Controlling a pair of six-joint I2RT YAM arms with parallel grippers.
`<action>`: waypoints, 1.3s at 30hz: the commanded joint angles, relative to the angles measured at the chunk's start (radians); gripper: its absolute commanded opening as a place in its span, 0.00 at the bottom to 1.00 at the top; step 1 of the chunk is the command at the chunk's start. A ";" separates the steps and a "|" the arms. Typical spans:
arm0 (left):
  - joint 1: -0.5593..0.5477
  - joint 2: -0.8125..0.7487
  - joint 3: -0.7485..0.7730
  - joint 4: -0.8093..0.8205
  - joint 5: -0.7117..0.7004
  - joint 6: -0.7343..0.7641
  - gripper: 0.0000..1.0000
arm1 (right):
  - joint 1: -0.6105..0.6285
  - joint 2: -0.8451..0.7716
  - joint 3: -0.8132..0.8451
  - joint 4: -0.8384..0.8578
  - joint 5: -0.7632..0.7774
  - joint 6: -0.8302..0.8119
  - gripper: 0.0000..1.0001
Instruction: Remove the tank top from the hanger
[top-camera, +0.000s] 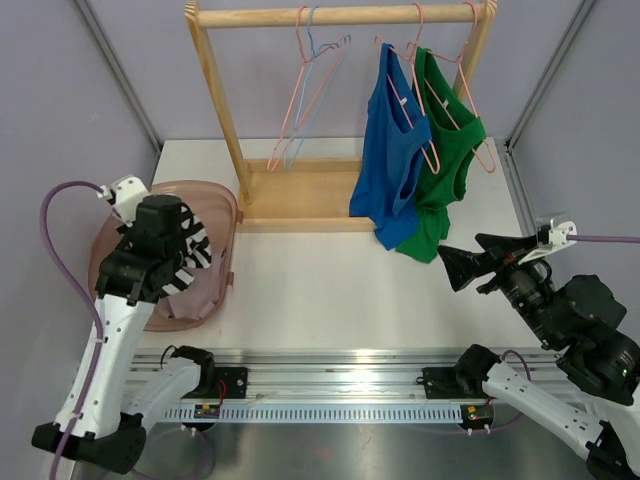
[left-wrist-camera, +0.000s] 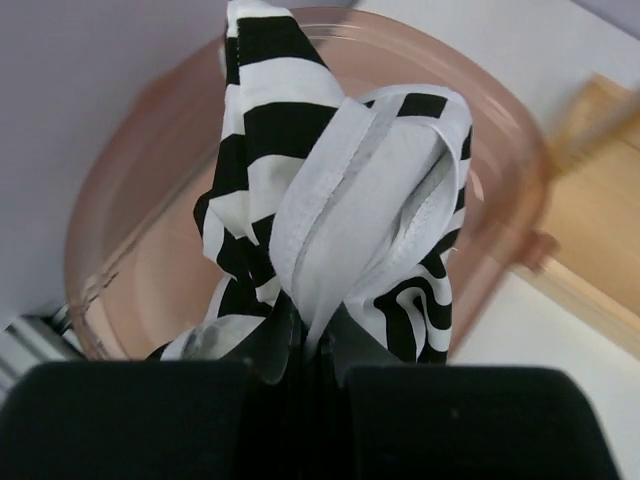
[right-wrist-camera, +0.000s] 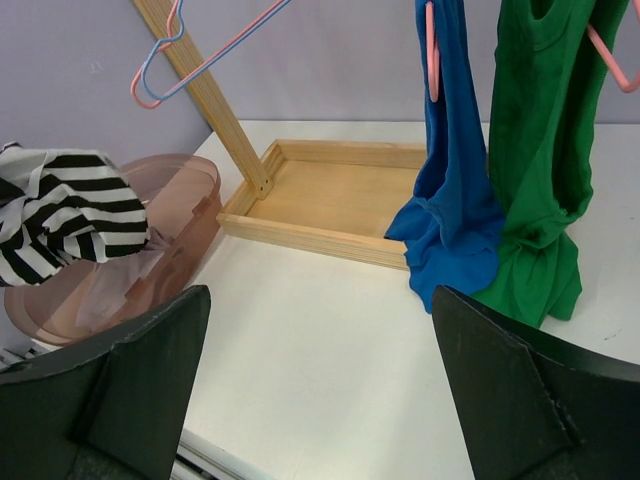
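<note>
My left gripper (top-camera: 156, 235) is shut on a black-and-white striped tank top (left-wrist-camera: 340, 200) and holds it over the pink basket (left-wrist-camera: 505, 130); the top also shows in the top view (top-camera: 195, 250) and the right wrist view (right-wrist-camera: 70, 210). A blue tank top (top-camera: 392, 160) and a green tank top (top-camera: 445, 150) hang on pink hangers (top-camera: 432, 155) at the right of the wooden rack (top-camera: 330, 14). Two empty hangers (top-camera: 305, 90), pink and blue, hang at the middle. My right gripper (top-camera: 462, 265) is open and empty, high over the table, right of the hanging tops.
The rack's wooden base tray (top-camera: 300, 195) stands at the back middle. The pink basket (top-camera: 120, 300) stands at the left by the grey wall. A metal rail (top-camera: 340, 385) runs along the near edge. White table (right-wrist-camera: 330, 340) lies between my right gripper's fingers.
</note>
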 joint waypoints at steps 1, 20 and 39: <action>0.207 0.036 -0.053 0.122 0.162 0.082 0.00 | 0.004 0.052 -0.005 0.087 0.022 0.029 0.99; 0.229 -0.249 -0.363 0.360 1.115 0.254 0.99 | 0.006 0.359 0.124 0.183 0.036 -0.020 0.99; -0.008 -0.194 -0.366 0.329 0.925 0.237 0.99 | -0.049 0.847 0.660 -0.056 0.288 -0.128 0.98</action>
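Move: My left hand holds the striped tank top over the clear bin; the bin's middle is about 3 cm ahead, 4 cm left and some 25 cm below. The pink tank top in the bin lies level ahead, 1 cm right, 25 cm below. For my open right hand, the blue tank top hangs roughly 23 cm ahead, 7 cm left, its middle 10 cm lower; the green one is about 7 cm right of it, the empty hangers 16 cm left of it. With my left hand I ease about 5 cm left and some 8 cm down towards the bin, opening wide to let go of the striped tank top, then swing some 20 cm right, turning clockwise, past the bin's right side. Meanwhile my right hand, still open, goes left and forward, then mostly forward and a little up, about 15 cm in all, towards the blue tank top on its hanger. ##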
